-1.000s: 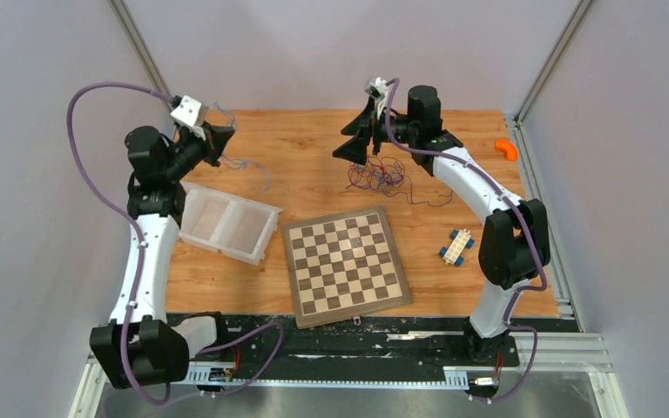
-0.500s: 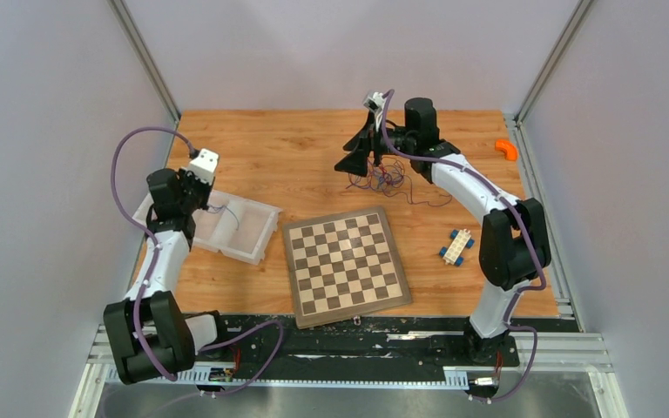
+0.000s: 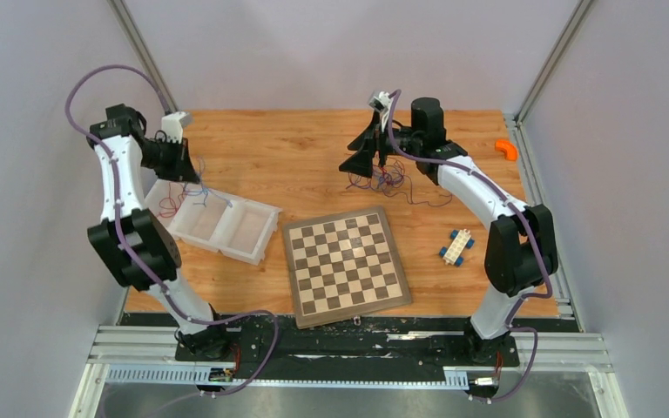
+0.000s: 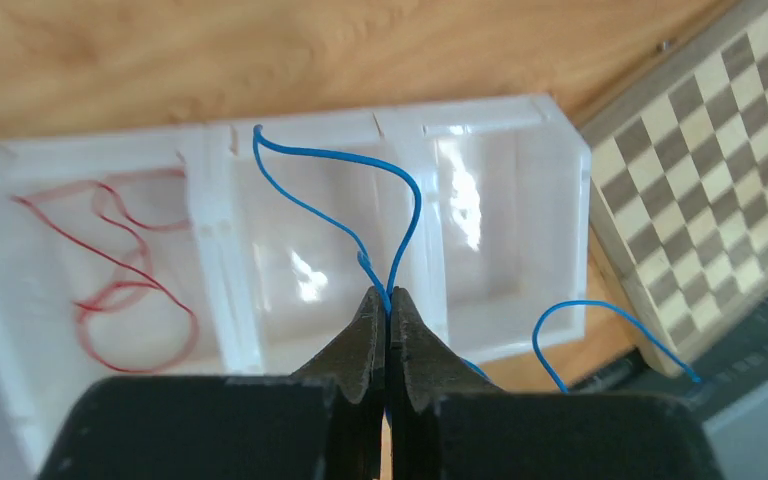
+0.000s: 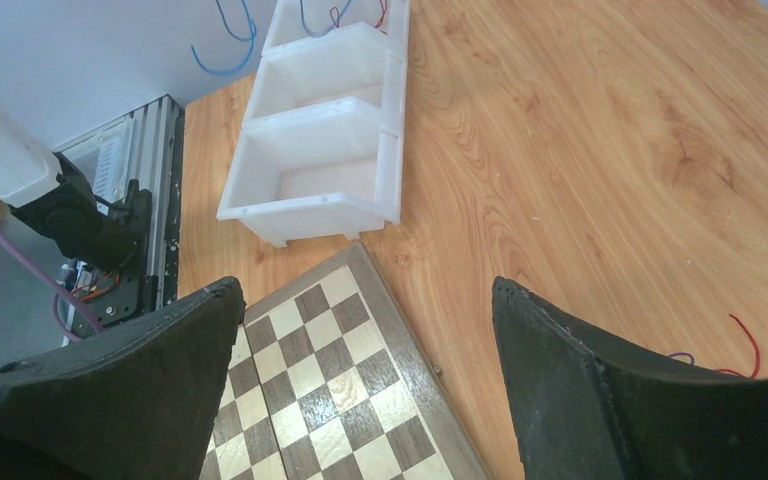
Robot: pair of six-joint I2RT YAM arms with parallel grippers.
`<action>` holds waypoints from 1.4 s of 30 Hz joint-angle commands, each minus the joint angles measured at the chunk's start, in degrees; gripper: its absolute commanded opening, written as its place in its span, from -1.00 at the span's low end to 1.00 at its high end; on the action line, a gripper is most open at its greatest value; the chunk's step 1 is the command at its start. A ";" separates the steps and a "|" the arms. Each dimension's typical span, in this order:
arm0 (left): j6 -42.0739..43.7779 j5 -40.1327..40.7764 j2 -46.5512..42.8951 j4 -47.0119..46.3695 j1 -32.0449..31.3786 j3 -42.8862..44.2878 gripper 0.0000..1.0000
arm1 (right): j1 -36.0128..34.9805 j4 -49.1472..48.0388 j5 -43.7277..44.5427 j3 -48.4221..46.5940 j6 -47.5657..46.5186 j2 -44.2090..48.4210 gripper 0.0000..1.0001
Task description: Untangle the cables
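My left gripper [image 4: 388, 297] is shut on a thin blue cable [image 4: 400, 185], which loops up over the middle compartment of the white tray [image 4: 210, 150]. A red cable [image 4: 110, 260] lies coiled in the tray's end compartment. In the top view the left gripper [image 3: 187, 174] hangs over the tray's far left end. A tangle of red, blue and dark purple cables [image 3: 385, 178] lies on the wood behind the chessboard. My right gripper [image 3: 359, 155] hovers over its left part, wide open and holding nothing. Between its fingers the right wrist view shows the chessboard corner [image 5: 360, 400].
The three-compartment white tray [image 3: 257, 235] sits left of the chessboard [image 3: 344, 261]. A white and blue brick toy [image 3: 457, 246] lies right of the board. An orange piece [image 3: 507, 148] rests at the far right edge. Grey walls close in the table.
The left arm swung from the table's back left down to the tray, then lifted over its left end, with the blue cable held. The right gripper stayed over the tangle, jaws slightly wider.
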State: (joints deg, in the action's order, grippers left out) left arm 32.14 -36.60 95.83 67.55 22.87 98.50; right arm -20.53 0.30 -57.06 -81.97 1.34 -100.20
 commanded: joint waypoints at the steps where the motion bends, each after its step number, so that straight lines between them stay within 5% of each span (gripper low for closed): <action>1: -4.36 3.19 10.15 22.74 0.24 7.39 -1.00 | 0.32 -0.65 -1.38 0.69 -1.00 2.46 0.84; 10: -13.52 9.88 0.26 -16.71 -0.85 -0.46 -1.00 | 0.46 -0.68 -1.07 1.23 -0.99 2.33 0.84; 16: 5.52 9.23 -8.23 -42.31 -2.78 -17.85 -1.00 | 0.57 -0.64 -1.19 0.37 -1.05 1.44 0.84; 25: 16.20 16.88 -14.95 -61.97 -8.37 -38.41 -1.00 | 0.67 -0.65 -1.46 0.20 -0.66 0.60 0.85; 28: 18.30 16.95 -18.11 -63.46 -9.66 -45.22 -1.00 | 0.78 -0.64 -1.49 -0.04 -0.62 0.58 0.85; 33: 18.51 10.88 -24.56 -52.79 -8.52 -48.75 -1.00 | 1.47 -0.57 -1.61 0.45 -0.49 1.25 0.85; 42: 19.12 12.13 -23.27 -35.12 -6.99 -47.16 -1.00 | 1.87 -0.54 -2.50 0.17 -0.60 0.89 0.84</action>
State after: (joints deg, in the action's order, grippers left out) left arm 50.54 -24.36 70.61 23.55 14.52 49.67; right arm -19.00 0.64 -57.60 -80.82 1.34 -100.18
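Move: The middle compartment of the white box, where the blue cable held by the left hand is being laid, lies about 18 cm below that hand, some 3 cm ahead and 2 cm to its right. The compartment with the red cable is roughly 8 cm ahead and 8 cm left of the left hand, the empty one about level with it and 13 cm right. From the right hand, the middle compartment is some 37 cm left, 2 cm back and 22 cm below. The blue cable, still pinched in the left hand's closed fingers, is jigged down towards the middle compartment: the hand dips about 6 cm, swings up and forward, sinks again, then draws back roughly 8 cm with a small bob, finishing some 9 cm lower. Its fingers first tip further down, then swing up towards forward as the hand rolls left side up, about 30 degrees. ##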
